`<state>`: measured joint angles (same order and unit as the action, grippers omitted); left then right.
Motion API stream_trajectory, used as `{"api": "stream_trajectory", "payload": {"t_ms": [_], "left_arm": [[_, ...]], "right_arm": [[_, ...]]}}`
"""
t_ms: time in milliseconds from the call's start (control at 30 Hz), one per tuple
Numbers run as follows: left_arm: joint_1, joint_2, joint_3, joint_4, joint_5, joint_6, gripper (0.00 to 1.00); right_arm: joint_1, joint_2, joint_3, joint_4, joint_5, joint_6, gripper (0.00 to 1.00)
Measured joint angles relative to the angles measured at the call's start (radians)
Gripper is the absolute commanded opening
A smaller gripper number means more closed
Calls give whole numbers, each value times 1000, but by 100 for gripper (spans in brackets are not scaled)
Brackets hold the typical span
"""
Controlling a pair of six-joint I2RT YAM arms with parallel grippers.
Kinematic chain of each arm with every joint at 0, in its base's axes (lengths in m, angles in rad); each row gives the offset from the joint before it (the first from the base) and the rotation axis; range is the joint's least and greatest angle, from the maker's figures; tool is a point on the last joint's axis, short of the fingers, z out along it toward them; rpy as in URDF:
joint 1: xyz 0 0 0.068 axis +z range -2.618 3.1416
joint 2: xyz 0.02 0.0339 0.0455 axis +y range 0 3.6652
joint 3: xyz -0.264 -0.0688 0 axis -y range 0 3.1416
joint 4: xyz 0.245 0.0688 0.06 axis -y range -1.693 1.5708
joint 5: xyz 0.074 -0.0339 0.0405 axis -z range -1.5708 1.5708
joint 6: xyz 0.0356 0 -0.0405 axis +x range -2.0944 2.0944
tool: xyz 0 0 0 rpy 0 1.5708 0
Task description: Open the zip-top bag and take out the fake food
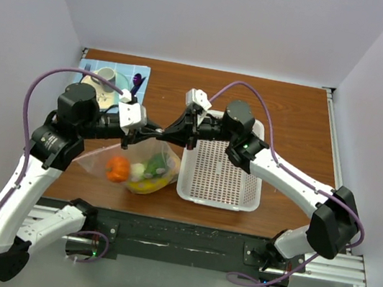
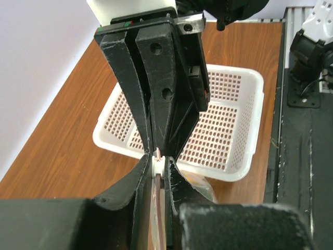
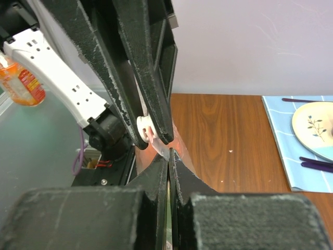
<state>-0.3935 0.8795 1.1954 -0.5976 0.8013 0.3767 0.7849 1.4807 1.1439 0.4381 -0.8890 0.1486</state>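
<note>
The zip-top bag [image 1: 102, 157] hangs by its mouth between my two grippers, its body sagging to the table. Inside it show the fake food pieces: an orange [image 1: 117, 168] piece, a white piece [image 1: 136, 171], a green piece [image 1: 153, 165] and a banana [image 1: 147, 185]. My left gripper [image 1: 157, 133] [image 2: 158, 167] is shut on the white zip slider [image 3: 145, 129], with the pink zip strip [image 2: 157, 208] running back between its fingers. Tip to tip against it, my right gripper [image 1: 177, 130] [image 3: 169, 159] is shut on the bag's clear top edge.
A white perforated basket [image 1: 217, 201] [image 2: 229, 114] stands on the wooden table just right of the bag. At the back left lies a blue placemat [image 1: 90, 69] [image 3: 283, 140] with a plate [image 1: 110, 81] [image 3: 315, 127] and purple cutlery [image 1: 137, 82].
</note>
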Motion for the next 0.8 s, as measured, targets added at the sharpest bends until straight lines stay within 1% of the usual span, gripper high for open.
{"api": "stream_trajectory", "payload": {"t_ms": [167,333,467,600,800], "left_arm": [[-2,2,45,-75,-64,54,0],[-6,-10,93,-177,-175,116,0],[-7,-65,85,-249,-286,145,0],[-7,-142,66,-283,-386,164,0],[-7,-222,30,-338,-567,198,0]], "right_arm": [[0,-4,-2,12,45,1,0],[-12,-8,-33,102,88,45,0],[-46,-8,-60,172,109,105,0],[-64,5,-61,232,138,153,0],[-80,92,-55,281,193,203,0]]}}
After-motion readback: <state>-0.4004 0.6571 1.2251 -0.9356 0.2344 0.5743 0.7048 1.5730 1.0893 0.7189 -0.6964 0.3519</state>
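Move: Still shut on the zip slider, the left hand has the zip's far end about 22 cm to its left, some 7 cm back and 12 cm lower. The orange pumpkin in the bag lies about 12 cm left, 3 cm back and 20 cm below; the white basket 20 cm right, 7 cm ahead and some 30 cm below. From the right hand, pinching the zip's near end, the slider is about 3 cm left, 1 cm back and 1 cm higher. Drawing the slider along the zip, the left hand keeps its pinch and sweeps left towards the far end, about 11 cm and gathering speed, sinking slightly at the end while the wrist turns some 30 degrees, largely counter-clockwise. The right hand keeps hold of the near end and pulls it about 7 cm forward, away from the slider, swinging its fingers somewhat clockwise and dipping late. ##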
